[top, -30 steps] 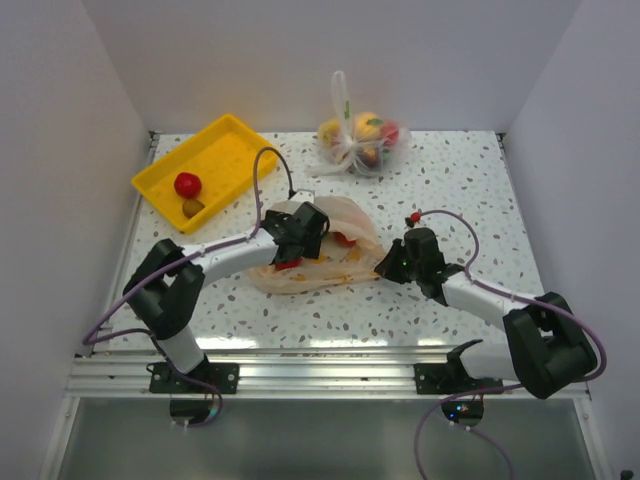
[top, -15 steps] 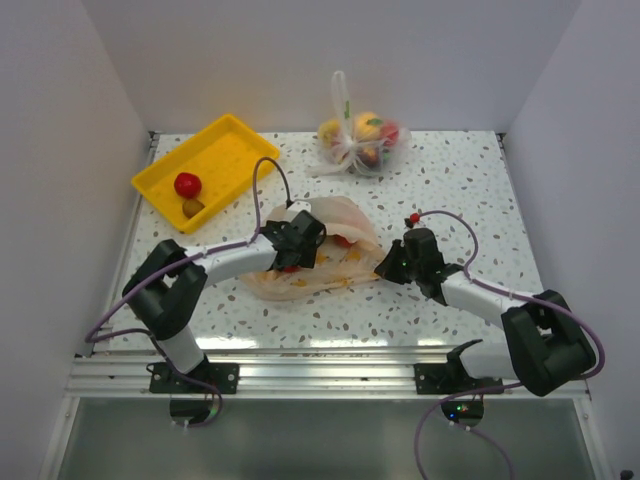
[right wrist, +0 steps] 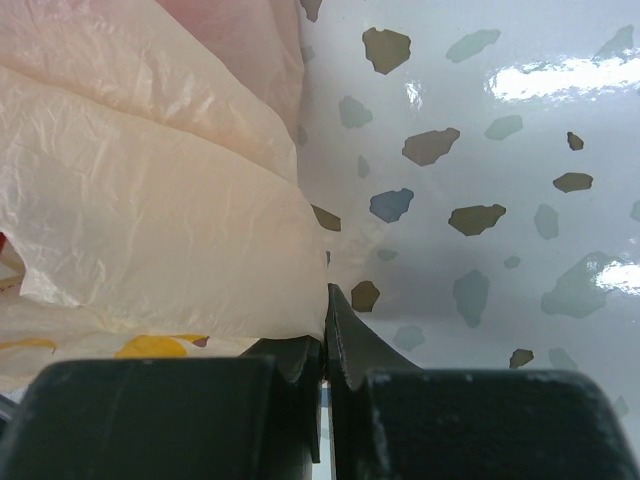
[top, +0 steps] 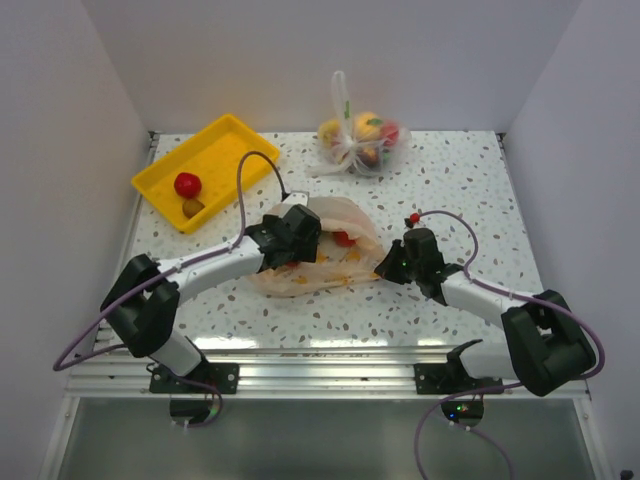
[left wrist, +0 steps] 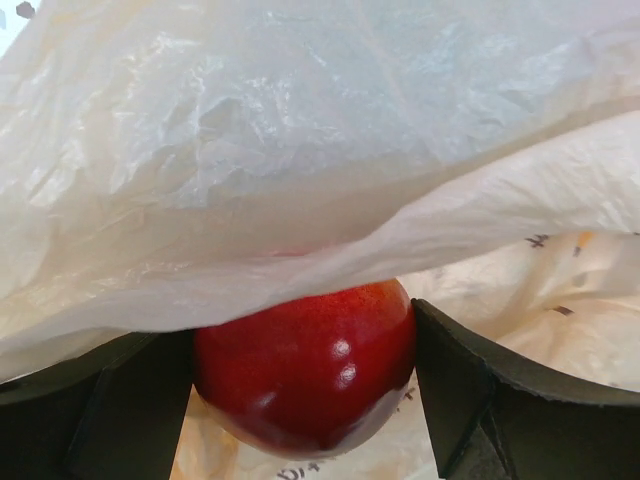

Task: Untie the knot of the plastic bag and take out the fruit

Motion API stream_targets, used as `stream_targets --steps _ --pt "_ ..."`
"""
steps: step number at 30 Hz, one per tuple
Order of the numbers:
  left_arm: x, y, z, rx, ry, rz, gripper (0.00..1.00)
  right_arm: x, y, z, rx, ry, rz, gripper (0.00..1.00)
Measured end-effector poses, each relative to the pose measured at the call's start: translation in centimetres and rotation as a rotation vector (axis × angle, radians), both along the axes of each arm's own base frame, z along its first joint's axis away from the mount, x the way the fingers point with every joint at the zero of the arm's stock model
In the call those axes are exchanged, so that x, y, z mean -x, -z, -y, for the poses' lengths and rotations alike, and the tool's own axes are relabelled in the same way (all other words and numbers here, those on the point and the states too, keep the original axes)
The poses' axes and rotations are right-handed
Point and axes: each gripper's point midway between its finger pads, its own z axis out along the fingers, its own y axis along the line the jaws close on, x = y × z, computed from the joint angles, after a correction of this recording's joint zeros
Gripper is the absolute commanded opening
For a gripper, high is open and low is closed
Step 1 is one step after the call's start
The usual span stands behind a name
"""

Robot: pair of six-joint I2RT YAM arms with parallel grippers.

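The peach-orange plastic bag (top: 345, 268) lies crumpled at mid-table. My left gripper (top: 312, 240) reaches into its mouth; in the left wrist view it (left wrist: 305, 345) is shut on a shiny red fruit (left wrist: 300, 375), with the bag's film (left wrist: 300, 150) draped over the top. My right gripper (top: 383, 266) is shut on the bag's right edge (right wrist: 150, 200), its jaws (right wrist: 327, 305) pressed together on the film at table level. Another red patch (top: 343, 238) shows through the bag. I cannot pick out the knot. The green and dark fruits are hidden.
A yellow tray (top: 225, 150) at the back left holds a red fruit (top: 186, 184) and a small brown fruit (top: 193, 207). A tied clear bag of fruit (top: 358, 140) sits at the back centre. White walls close three sides.
My left arm's elbow has swung down and left, and its wrist has turned and shifted slightly at the bag's mouth. The right arm and the bag's right end have not moved.
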Motion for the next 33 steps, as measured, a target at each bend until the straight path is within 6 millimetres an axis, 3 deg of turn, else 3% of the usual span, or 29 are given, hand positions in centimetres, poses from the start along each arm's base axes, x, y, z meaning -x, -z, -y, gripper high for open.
stream_targets --steps 6,16,18,23,27,33 --pt "0.5 -2.6 1.3 0.105 0.046 0.019 0.80 0.0 0.0 0.0 0.000 0.000 0.000 0.00" --pt "1.9 -4.0 4.0 0.235 0.151 -0.032 0.81 0.0 0.0 0.0 0.000 0.001 0.000 0.00" --pt "1.8 -5.7 4.3 0.260 0.161 -0.009 0.81 0.0 0.0 0.0 0.000 0.001 0.000 0.00" --pt "0.0 -13.2 4.9 0.342 0.175 0.125 0.83 0.0 0.0 0.0 0.000 0.000 0.000 0.00" --pt "-2.9 -17.8 1.5 0.366 0.097 0.231 0.84 0.0 0.0 0.0 0.000 0.001 0.000 0.00" --pt "-7.6 -19.3 -6.8 0.292 -0.112 0.309 0.86 0.0 0.0 0.0 -0.001 0.000 0.001 0.00"
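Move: The pomegranate is already between the left hand's fingers, inside the bag. The yellow tray it is meant for lies about 21 cm ahead, 22 cm to the left and some 6 cm lower. In the tray, a red fruit sits about 18 ahead and 26 left, a brown one 12 ahead and 24 left; another red fruit remains in the bag, about 4 ahead and 11 to the right. From the right hand, the tray is some 24 cm ahead and 41 cm left. The pomegranate, still pinched by the left hand, is worked out from under the bag's film: slowly rightward about 5 cm, slightly back and up, then steeply upward, some 20 cm in all, before swinging left and forward towards the yellow tray. The wrist rolls its left side down and the fingertips tip outward, roughly 20 degrees each. The right hand stays put, keeping the bag's edge pinched. ##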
